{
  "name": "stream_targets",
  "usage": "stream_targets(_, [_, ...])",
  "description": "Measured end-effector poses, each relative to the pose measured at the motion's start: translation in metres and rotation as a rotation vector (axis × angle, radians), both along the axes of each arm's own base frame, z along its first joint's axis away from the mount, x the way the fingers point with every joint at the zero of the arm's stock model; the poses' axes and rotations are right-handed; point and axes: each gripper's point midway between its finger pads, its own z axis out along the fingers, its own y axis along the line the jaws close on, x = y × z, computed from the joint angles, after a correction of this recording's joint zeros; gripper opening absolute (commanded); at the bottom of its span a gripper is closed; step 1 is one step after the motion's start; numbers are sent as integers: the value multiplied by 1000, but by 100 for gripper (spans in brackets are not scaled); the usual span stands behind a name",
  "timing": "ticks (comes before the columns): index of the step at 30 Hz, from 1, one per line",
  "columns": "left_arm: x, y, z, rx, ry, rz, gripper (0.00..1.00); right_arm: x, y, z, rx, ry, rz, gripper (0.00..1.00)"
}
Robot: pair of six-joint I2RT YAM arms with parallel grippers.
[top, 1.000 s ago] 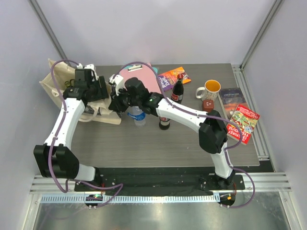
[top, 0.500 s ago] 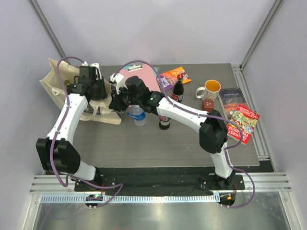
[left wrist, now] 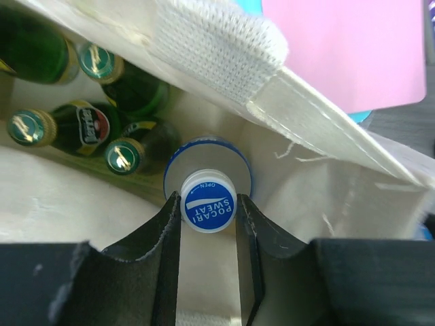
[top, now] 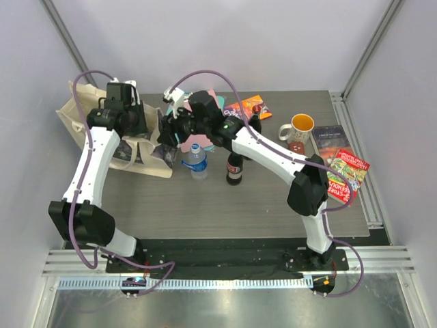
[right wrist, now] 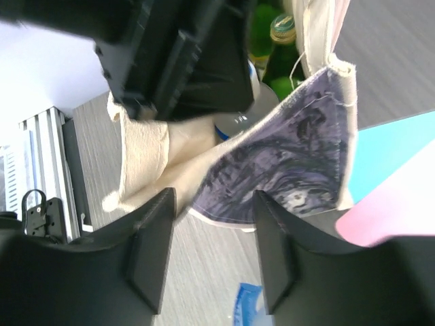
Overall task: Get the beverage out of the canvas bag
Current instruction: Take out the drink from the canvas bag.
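Observation:
The canvas bag (top: 76,117) stands at the back left of the table, its mouth open upward. Inside it, in the left wrist view, stands a beverage bottle with a blue Pocari Sweat cap (left wrist: 209,203). My left gripper (left wrist: 209,212) is shut on that cap, a finger pressed against each side. Several green glass bottles (left wrist: 102,129) lie deeper in the bag. My right gripper (right wrist: 213,234) hangs open at the bag's printed side panel (right wrist: 285,170), which it has just let go of. In the top view the left gripper (top: 141,124) and right gripper (top: 168,131) meet at the bag's mouth.
A clear water bottle (top: 196,161) stands just right of the bag. Two dark bottles (top: 234,171) (top: 253,127) stand mid-table. A pink and teal folder (top: 213,102), a book (top: 246,108), a yellow-lined mug (top: 300,126) and more books (top: 345,175) lie behind and to the right.
My left gripper went from open to shut on the blue cap inside the bag. My right gripper let go of the bag's edge, opened and lifted back a little.

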Motion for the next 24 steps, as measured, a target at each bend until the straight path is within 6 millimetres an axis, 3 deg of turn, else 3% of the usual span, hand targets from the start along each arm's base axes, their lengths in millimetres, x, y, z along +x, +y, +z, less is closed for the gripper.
stream_targets(8, [4, 1, 48, -1, -90, 0, 0, 6, -16, 33, 30, -85, 81, 82])
stream_targets(15, [0, 1, 82, -8, -148, 0, 0, -6, -11, 56, 84, -142, 180, 94])
stream_targets(24, [-6, 1, 107, -16, -193, 3, 0, -13, 5, 128, 247, -304, 223, 100])
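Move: The left fingers already grip the Pocari bottle by its cap, inside the canvas bag; the bottle's middle hangs about 10 cm below them. The green bottles in the bag stand some 10 cm to this hand's left and 4 cm farther out. From the right hand, by the bag's right rim, the Pocari bottle's middle is roughly 7 cm left, 3 cm ahead and 13 cm lower. The water bottle on the table is about 12 cm to the right hand's right, level with it. Straight up goes the left hand, some 11 cm, its fingers tipping up about 10 degrees while they keep their hold on the cap and draw the Pocari bottle up out of the bag. The right hand, holding nothing, edges slightly to its right, then rises about 13 cm beside the bottle, clear of the bag rim, opening fully as its fingers tip up and swing counter-clockwise. ##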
